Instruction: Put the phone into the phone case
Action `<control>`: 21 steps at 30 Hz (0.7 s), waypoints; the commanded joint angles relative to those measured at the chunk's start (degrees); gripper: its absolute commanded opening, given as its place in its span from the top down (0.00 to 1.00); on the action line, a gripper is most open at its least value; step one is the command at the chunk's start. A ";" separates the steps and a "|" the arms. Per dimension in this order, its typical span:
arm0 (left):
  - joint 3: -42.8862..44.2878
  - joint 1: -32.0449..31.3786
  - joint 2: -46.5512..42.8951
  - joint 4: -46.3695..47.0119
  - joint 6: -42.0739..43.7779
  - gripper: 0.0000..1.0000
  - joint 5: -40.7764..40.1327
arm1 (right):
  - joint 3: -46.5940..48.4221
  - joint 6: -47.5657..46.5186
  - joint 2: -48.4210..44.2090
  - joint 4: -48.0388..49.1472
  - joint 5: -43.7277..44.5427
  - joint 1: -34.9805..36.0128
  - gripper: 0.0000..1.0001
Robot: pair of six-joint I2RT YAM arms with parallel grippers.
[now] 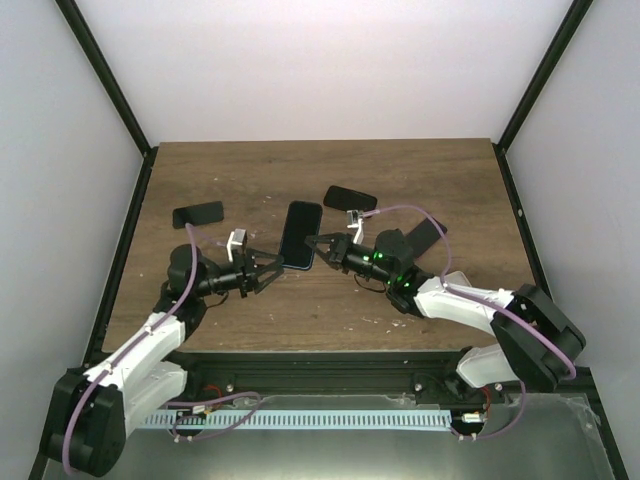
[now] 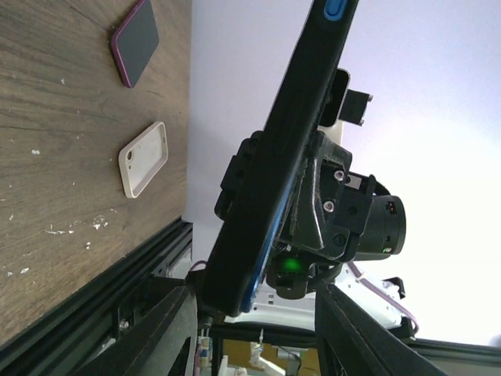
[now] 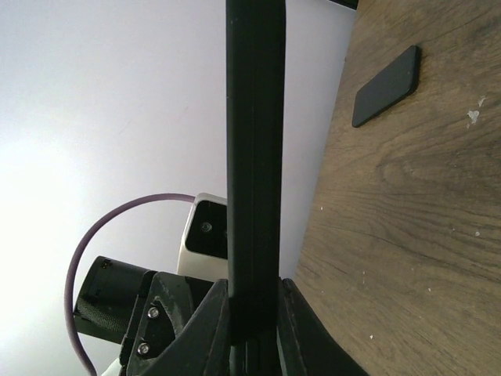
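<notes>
A black phone with a blue rim [image 1: 300, 235] is held up off the table between my two arms. My right gripper [image 1: 318, 247] is shut on its right edge; in the right wrist view the fingers clamp the thin edge [image 3: 254, 290] of the phone [image 3: 252, 141]. My left gripper [image 1: 268, 268] is open at the phone's near left corner. In the left wrist view the phone [image 2: 274, 164] runs diagonally, its lower end between my spread jaws [image 2: 254, 296]. I cannot tell whether the phone sits in a case.
A black slab [image 1: 198, 214] lies at the left back of the wooden table [image 1: 440, 170]; it also shows in the right wrist view [image 3: 386, 86]. Dark slabs lie behind [image 1: 350, 198] and right [image 1: 425, 235]. The left wrist view shows a purple-rimmed case [image 2: 135, 51] and a white case [image 2: 143, 158].
</notes>
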 commanded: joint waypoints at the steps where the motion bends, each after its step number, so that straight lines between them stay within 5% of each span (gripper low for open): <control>1: -0.12 -0.38 1.05 3.50 -1.06 0.59 -0.95 | 3.02 0.82 -0.35 5.97 1.18 0.15 0.99; 6: -0.16 -0.37 1.46 4.38 -1.14 0.73 -1.34 | 3.01 0.92 0.13 6.06 1.08 0.28 0.99; 11: 0.01 -0.37 1.63 3.53 -0.52 1.00 -1.52 | 2.28 0.74 0.93 6.40 0.29 0.37 0.99; 16: 2.63 -0.37 1.41 -9.89 6.70 1.00 -2.49 | 1.19 0.26 1.47 7.28 -0.37 0.44 0.99; 21: 2.38 -0.28 0.65 -11.48 8.26 0.96 -3.74 | 1.23 -1.44 0.47 4.66 -0.29 0.46 0.99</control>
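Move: The phone, already lying in the phone case, is held in the air by its right long edge. Its middle is some 6 cm ahead and 5 cm right of the open left hand, whose fingers straddle the near left corner, and about 3 cm left and 1 cm ahead of the right hand. Roughly 19 cm below, on the table, a spare black case lies about 26 cm ahead and 16 cm right of the left hand, and a dark phone 12 cm ahead and 28 cm right of the right hand. The near left corner of the cased phone is pinched by the left fingers, which close from about half open while the hand edges forward less than 1 cm. Gripping it, the left hand then sinks about 1.5 cm with a slight roll. The right fingers keep their pinch on the right edge, and that hand, after a tiny rise, goes down with it by about 1 cm. ##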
